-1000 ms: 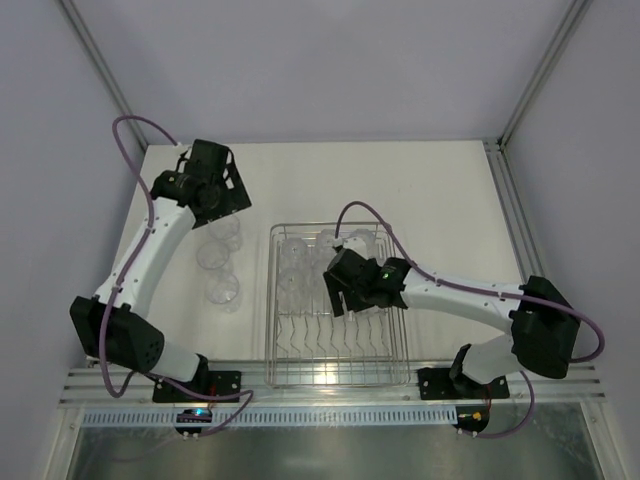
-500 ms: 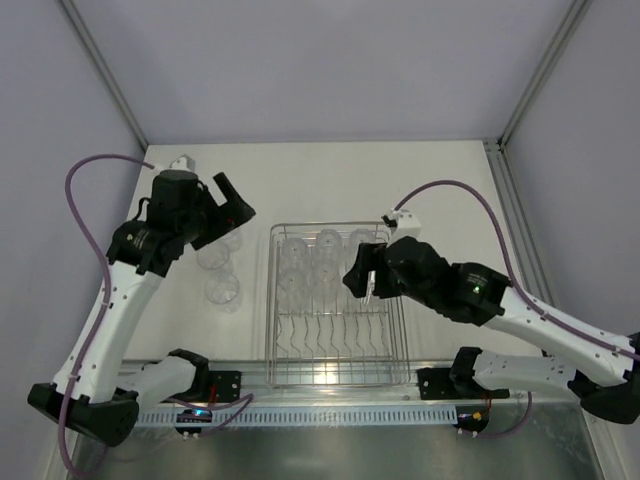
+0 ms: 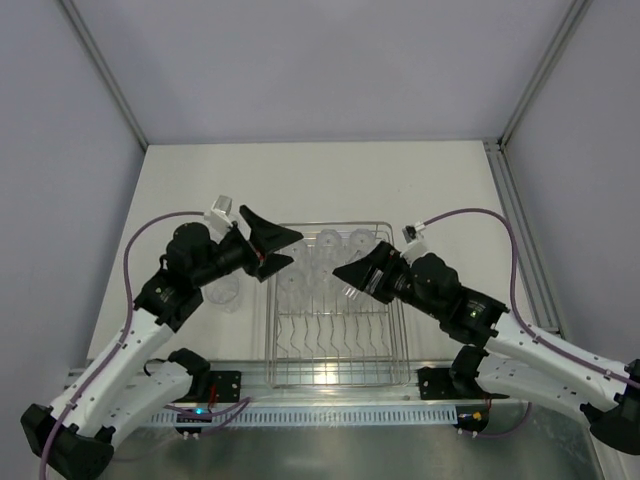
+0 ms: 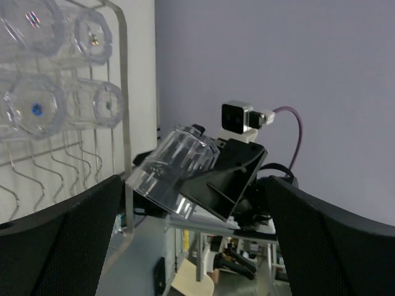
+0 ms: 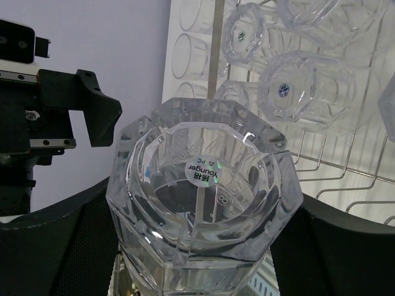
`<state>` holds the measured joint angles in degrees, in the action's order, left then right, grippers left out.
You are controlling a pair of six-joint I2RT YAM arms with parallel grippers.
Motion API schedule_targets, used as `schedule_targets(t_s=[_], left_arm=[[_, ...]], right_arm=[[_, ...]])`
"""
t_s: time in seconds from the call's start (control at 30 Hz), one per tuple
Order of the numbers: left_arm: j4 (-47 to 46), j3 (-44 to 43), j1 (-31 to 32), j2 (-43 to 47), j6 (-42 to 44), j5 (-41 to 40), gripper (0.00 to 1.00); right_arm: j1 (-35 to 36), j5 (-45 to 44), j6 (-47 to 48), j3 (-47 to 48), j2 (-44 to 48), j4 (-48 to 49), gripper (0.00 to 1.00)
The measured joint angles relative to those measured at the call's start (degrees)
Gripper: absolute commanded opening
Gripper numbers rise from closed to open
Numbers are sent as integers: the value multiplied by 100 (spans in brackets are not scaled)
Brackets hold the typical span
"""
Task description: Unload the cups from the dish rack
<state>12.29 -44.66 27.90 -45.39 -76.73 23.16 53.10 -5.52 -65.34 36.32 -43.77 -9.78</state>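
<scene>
In the top view the silver wire dish rack [image 3: 270, 330] lies between the arms, with several clear cups [image 3: 300, 285] in its far half. My right gripper [image 3: 350, 280] hovers above the rack, shut on one clear cup [image 3: 352, 291]. That faceted cup [image 5: 200, 203] fills the right wrist view between the black fingers, base toward the camera. My left gripper [image 3: 295, 247] is raised over the rack's left rim, open and holding nothing. The left wrist view looks across at the held cup [image 4: 176, 169], with the racked cups [image 4: 31, 108] at upper left.
A clear cup [image 3: 226, 297] stands on the table left of the rack, partly hidden under the left arm; three such cups [image 5: 188, 55] show outside the rack rim in the right wrist view. Metal frame posts [image 3: 100, 70] flank the table. A rail [image 3: 330, 378] runs along the near edge.
The right gripper has risen out of the rack with a cup in it. The left arm has swung from the cups on the table toward the rack, its gripper open.
</scene>
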Motion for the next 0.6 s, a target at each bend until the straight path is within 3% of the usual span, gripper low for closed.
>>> schedule_targets(t_s=[0.33,0.6], left_arm=[[-1008,286,782,-74,-1561,-20,99],[-1766,518,1130,-474,-2365,-210,99]], right_arm=[[-63,-138,422,-216,238,1010,4],[-74,-938,1034,-1456,549,2695,4]])
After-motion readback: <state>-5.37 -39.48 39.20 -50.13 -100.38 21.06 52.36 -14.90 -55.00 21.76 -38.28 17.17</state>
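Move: The cup in the right gripper lies about 11 cm to the right of the open left hand, 5 cm back and 6 cm lower; so the left gripper is 11 cm left of the right hand, 5 cm ahead and 6 cm above. Of the rack cups, the near left one stands roughly 22 cm straight below the left hand, and the middle one at the same depth, 5 cm ahead and 8 cm right of it. Rightwards towards the held cup goes the left hand, about 5 cm, drifting back and up a little, rolling some 20 degrees with its fingers still wide open. The right hand keeps its grip on the cup, rises about 3 cm, then sinks most of that again while easing forward some 3 cm and a little right, its fingers swinging up towards level and turning more forward. ##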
